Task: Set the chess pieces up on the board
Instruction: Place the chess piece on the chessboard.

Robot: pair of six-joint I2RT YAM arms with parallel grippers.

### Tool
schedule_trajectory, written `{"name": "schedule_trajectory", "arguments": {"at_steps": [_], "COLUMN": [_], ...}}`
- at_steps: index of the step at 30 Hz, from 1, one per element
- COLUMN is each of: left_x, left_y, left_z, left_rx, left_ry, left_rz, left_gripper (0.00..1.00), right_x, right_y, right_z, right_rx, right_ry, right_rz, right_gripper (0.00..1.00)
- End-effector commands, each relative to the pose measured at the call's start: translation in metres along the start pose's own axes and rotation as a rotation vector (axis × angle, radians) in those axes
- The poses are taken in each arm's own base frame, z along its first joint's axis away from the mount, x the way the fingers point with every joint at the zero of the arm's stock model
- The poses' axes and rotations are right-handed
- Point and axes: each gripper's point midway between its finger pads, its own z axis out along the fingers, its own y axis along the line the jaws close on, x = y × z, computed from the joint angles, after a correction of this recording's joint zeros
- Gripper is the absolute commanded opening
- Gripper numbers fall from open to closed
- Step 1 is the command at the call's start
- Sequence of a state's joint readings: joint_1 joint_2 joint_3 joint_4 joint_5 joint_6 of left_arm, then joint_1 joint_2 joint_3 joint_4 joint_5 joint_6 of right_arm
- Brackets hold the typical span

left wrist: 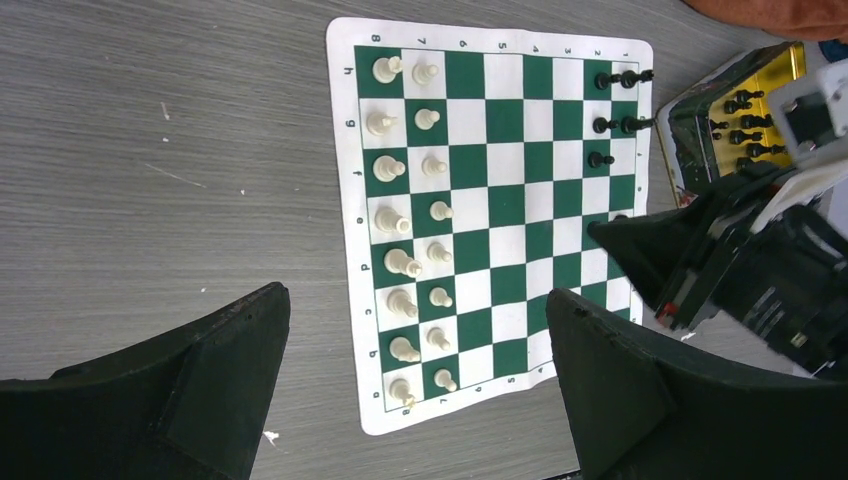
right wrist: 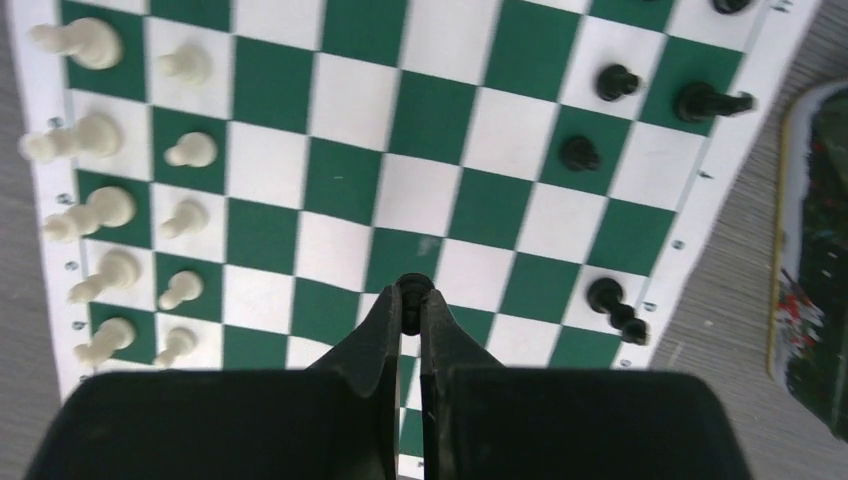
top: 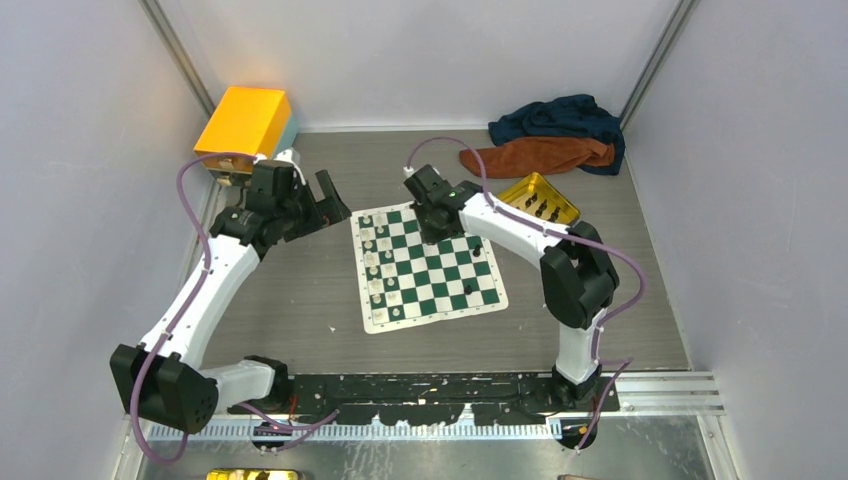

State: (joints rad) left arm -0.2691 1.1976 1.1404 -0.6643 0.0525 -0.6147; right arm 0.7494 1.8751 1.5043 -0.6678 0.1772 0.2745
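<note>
The board [top: 441,276] [left wrist: 505,200] [right wrist: 345,185] lies flat mid-table. Cream-white chess pieces [top: 378,265] [left wrist: 405,225] [right wrist: 110,210] fill two rows along its left side. A few black chess pieces [left wrist: 610,125] [right wrist: 615,82] stand near the opposite edge. My right gripper [top: 437,232] [right wrist: 412,297] hangs over the board, shut on a small black chess piece [right wrist: 412,290] pinched between its fingertips. My left gripper [top: 330,205] [left wrist: 417,293] is wide open with nothing between its fingers, held above the table at the board's left side.
A shallow gold tin [top: 540,198] [left wrist: 700,120] [right wrist: 810,250] with more black pieces sits right of the board. An orange box [top: 245,120] stands at the back left. Blue and rust cloths [top: 550,135] lie bunched at the back right.
</note>
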Motion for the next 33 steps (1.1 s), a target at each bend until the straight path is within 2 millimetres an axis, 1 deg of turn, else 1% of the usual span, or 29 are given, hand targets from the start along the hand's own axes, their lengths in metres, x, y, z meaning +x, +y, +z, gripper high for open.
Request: {"name": "schedule_trajectory", "arguments": {"at_steps": [1,5,9,19,33], "left_x": [-0.019,-0.019,-0.02,-0.019,-0.015], "left_y": [-0.01,-0.01,-0.011,-0.01,-0.009], "left_z": [-0.011,-0.011,-0.009,-0.004,0.001], "left_rx": [0.028,0.026,0.025,0.024,0.022], "left_ry": [-0.06,-0.061,-0.059,-0.05,-0.038], "left_rz": [0.032,0.038,0.041,0.041,0.036], "left_gripper": [1.0,1.0,1.0,1.0,1.0], "right_x": [-0.01,-0.004,0.003,0.022,0.028], "right_y": [-0.034,-0.054,-0.064,-0.073,-0.087], "right_z": [-0.006,0.005,0.017,0.039,0.053], "right_rx": [0.071,0.096,0.101,0.11,0.119], "right_ry": [-0.016,0.014,0.05,0.119,0.142], "right_rz": [0.083,0.129,0.158,0.19,0.231], "right_gripper": [0.01,0.01,0.01,0.01,0.01]}}
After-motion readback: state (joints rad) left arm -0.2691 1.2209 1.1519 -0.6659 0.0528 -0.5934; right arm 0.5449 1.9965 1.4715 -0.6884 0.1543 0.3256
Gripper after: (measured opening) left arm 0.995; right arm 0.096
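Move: The right hand holds a black pawn, and the bare white e2 square it is bound for lies about 8 cm to the right, 3 cm ahead and 8 cm below. On the same board level, the f2 pawn stands some 4 cm ahead of that square, the g2 pawn about 7 cm ahead of it, and the tall black d1 piece roughly 4 cm to its right and 2 cm nearer the base. From the idle left hand, e2 lies some 27 cm right, 2 cm ahead and 20 cm below. Still pinching the black pawn in nearly shut fingers, the right hand sweeps right about 6 cm and forward 3 over the board, then sinks some 6 cm towards e2 between the f2 pawn and the d1 piece, easing a little farther right. The wrist turns clockwise some 15 degrees while the fingers tip steeper. ##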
